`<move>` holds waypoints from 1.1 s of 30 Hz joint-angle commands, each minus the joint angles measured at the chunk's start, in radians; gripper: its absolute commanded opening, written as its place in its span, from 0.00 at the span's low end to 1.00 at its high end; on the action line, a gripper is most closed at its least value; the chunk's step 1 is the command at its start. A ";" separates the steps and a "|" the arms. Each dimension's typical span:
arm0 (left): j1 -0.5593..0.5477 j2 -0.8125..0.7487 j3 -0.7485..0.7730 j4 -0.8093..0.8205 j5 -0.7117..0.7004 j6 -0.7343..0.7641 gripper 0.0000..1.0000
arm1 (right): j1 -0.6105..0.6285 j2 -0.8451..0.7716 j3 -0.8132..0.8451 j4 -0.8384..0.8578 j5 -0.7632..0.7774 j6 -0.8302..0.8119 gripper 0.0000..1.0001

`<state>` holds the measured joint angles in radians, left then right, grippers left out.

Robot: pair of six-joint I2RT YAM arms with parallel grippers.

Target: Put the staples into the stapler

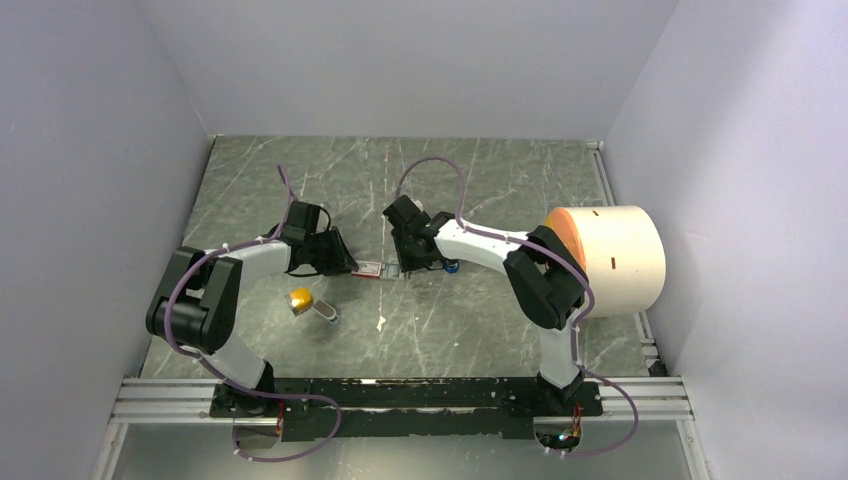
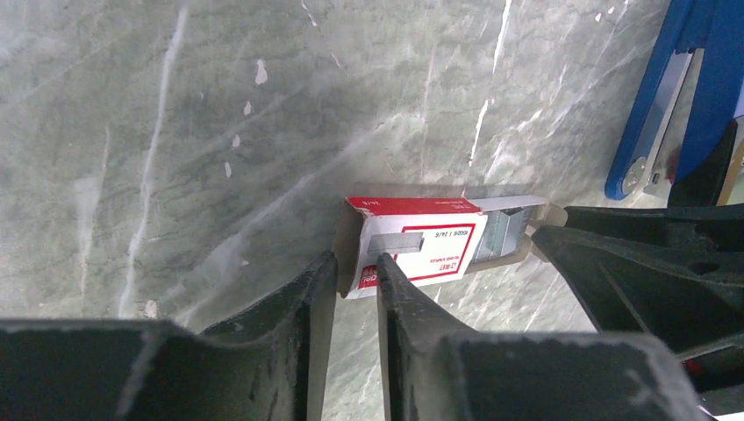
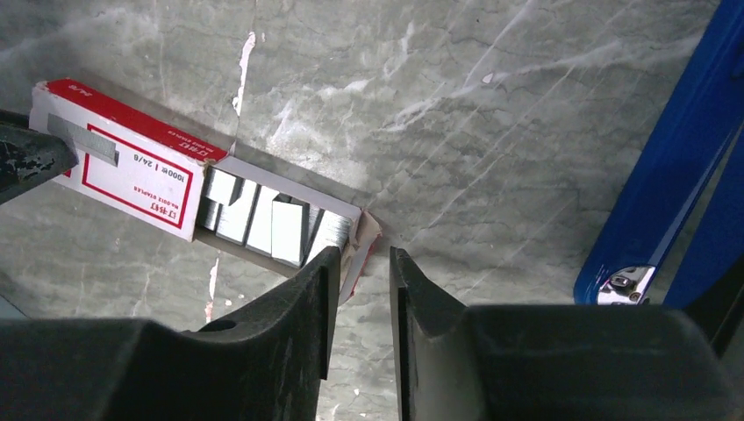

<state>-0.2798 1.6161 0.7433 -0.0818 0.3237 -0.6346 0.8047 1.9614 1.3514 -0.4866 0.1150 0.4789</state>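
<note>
A red-and-white staple box [image 1: 368, 269] lies flat between my two grippers. Its grey tray [image 3: 289, 189] is slid partly out, and the silvery staples [image 3: 263, 219] lie in it in rows; the staples [image 2: 502, 235] also show in the left wrist view. My left gripper [image 2: 357, 263] is closing on the near corner of the box [image 2: 421, 250]. My right gripper [image 3: 361, 256] is closing round the tray's end flap [image 3: 361, 239]. The blue stapler [image 3: 667, 167] lies open just right of the tray, with its metal rail showing. In the top view my right gripper [image 1: 410, 262] hides most of the stapler [image 1: 452, 266].
A small orange-yellow block [image 1: 300, 299] and a small dark piece [image 1: 326, 314] lie in front of the left arm. A white scrap [image 1: 381, 322] sits mid-table. A large cream cylinder with an orange face [image 1: 615, 258] stands at the right edge. Grey walls enclose the table.
</note>
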 commanded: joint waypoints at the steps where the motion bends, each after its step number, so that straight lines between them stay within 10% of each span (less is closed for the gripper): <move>1: 0.008 -0.013 0.014 -0.010 -0.029 0.019 0.27 | 0.002 -0.003 0.011 -0.018 0.035 0.011 0.28; 17: 0.025 -0.036 -0.006 -0.001 -0.024 0.007 0.05 | 0.002 -0.013 -0.002 -0.010 0.067 0.012 0.07; 33: 0.051 -0.094 -0.009 -0.051 -0.113 0.003 0.05 | -0.008 -0.087 -0.117 0.036 0.128 0.068 0.02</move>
<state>-0.2390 1.5703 0.7357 -0.1024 0.2802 -0.6331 0.8036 1.9221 1.2648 -0.4698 0.2039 0.5163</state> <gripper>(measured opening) 0.056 0.027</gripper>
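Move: About 3 cm to the left hand's right, level with it in reach and 1 cm lower, is the middle of the staple box sleeve; its left end lies between the open fingers. The stapler lies 20 cm right of this hand and 6 cm farther out, the yellow piece 9 cm left and 6 cm back. For the right hand, the staple tray, half out of the sleeve, has its middle about 3 cm left, straight across and 1 cm down; the sleeve's middle is 8 cm left, the stapler 9 cm right and 6 cm ahead. Closing almost fully, the left fingers pinch the sleeve's left end and the right fingers the tray's right end flap, then the two hands draw apart. The left hand goes about 2 cm left, rising and edging forward slightly; the right hand goes some 2.5 cm right, towards the stapler's side, sinking about 1 cm, most of it late on. ##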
